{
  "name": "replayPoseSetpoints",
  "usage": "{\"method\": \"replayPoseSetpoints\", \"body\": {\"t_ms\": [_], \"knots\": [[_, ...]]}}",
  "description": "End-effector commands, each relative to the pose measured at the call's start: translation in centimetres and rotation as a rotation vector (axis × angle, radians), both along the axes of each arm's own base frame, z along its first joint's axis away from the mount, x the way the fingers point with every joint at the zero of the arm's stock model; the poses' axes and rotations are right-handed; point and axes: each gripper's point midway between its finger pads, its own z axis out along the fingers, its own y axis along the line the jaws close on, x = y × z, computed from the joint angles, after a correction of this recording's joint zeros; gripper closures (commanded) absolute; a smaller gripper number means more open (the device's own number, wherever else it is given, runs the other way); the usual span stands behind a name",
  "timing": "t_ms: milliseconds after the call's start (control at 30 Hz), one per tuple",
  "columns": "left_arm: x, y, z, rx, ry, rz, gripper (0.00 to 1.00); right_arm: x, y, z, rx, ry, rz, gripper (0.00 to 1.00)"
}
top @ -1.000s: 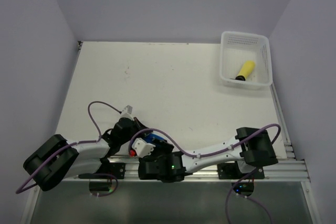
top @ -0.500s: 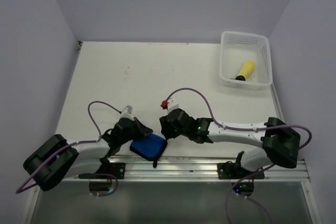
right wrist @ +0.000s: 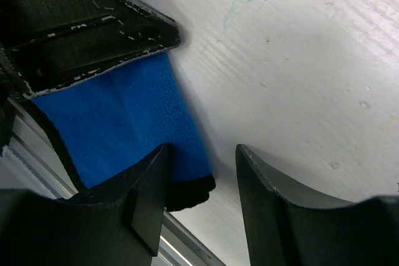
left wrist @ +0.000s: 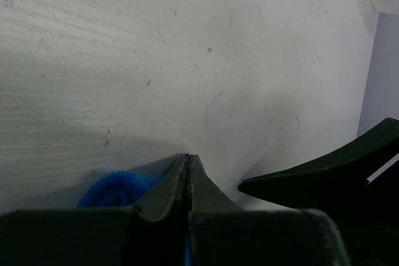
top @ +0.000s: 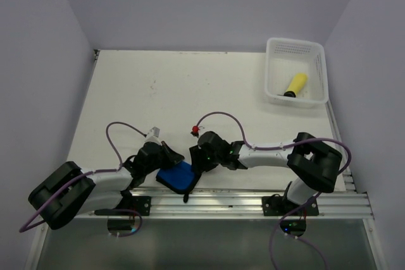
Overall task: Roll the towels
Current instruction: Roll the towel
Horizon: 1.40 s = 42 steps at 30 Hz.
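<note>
The blue towel (top: 179, 177) lies flat at the table's near edge, its dark-edged corner over the rail; it also shows in the wrist views (right wrist: 124, 123) (left wrist: 109, 190). My left gripper (top: 178, 158) (left wrist: 188, 157) is shut, lying low over the towel's far-left edge with its tips past it on the table. My right gripper (top: 197, 167) (right wrist: 201, 149) is open and straddles the towel's near right corner, one finger over the cloth and the other over bare table. The yellow towel (top: 295, 84) lies rolled in the basket.
The white perforated basket (top: 295, 43) stands at the far right corner. An aluminium rail (top: 253, 200) runs along the near edge just below the towel. Both grippers crowd together here; the right finger (left wrist: 330, 175) shows close beside my left jaws.
The right arm swung off the near rail, out to the right and back in against the towel's right side. The towel, mostly hidden at first, now lies flat in view. The left arm has not moved.
</note>
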Motion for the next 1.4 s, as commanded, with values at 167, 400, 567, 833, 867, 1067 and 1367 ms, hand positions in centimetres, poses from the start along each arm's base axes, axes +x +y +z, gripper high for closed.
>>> {"method": "replayPoseSetpoints", "body": {"t_ms": [167,400,567,833,867,1067,1367], "knots": [[-2.9,3.5,-4.7,0.155,0.098,0.016,1.0,-1.6,-0.1,-0.7,0.034,0.069,0.026,0.49],[-2.6,3.7,-4.6,0.177,0.088,0.019,1.0,-2.2,-0.4,-1.3,0.01,0.093,0.046,0.51],[-2.1,3.9,-4.1,0.19,0.061,0.029,1.0,-3.0,-1.2,-2.2,-0.095,0.074,0.073,0.54],[-2.3,4.2,-4.4,0.2,0.066,0.03,1.0,-4.0,-0.7,-3.4,-0.147,0.079,0.109,0.68],[-2.3,4.2,-4.3,0.198,0.065,0.033,1.0,-4.2,-0.7,-3.6,-0.155,0.082,0.113,0.7],[-1.7,3.9,-3.8,0.203,0.045,0.031,1.0,-4.5,-0.6,-3.6,-0.185,0.053,0.131,0.97],[4.1,1.4,2.0,0.255,-0.098,0.019,1.0,-0.7,-1.0,-1.3,-0.155,-0.119,-0.072,1.0]]}}
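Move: The right end of the blue towel's rolled far edge, still unpinched, lies about 3 cm back, 2 cm left and 1 cm below the right hand. From that hand the towel's middle is some 8 cm left and 3 cm back, its black loop about 11 cm back and 5 cm left, and the left fingertips roughly 4 cm ahead and 6 cm left. From the left hand the same end lies some 6 cm back and 4 cm right, at about its height. The towel's free right end is taken by the right hand, which eases back and left about 3.5 cm, sinking slightly, and shuts its half-open fingers to pinch the rolled edge, then creeps forward again. The left fingers, already shut, keep the roll's other end, shift a little left and finally push about 1.5 cm forward. ##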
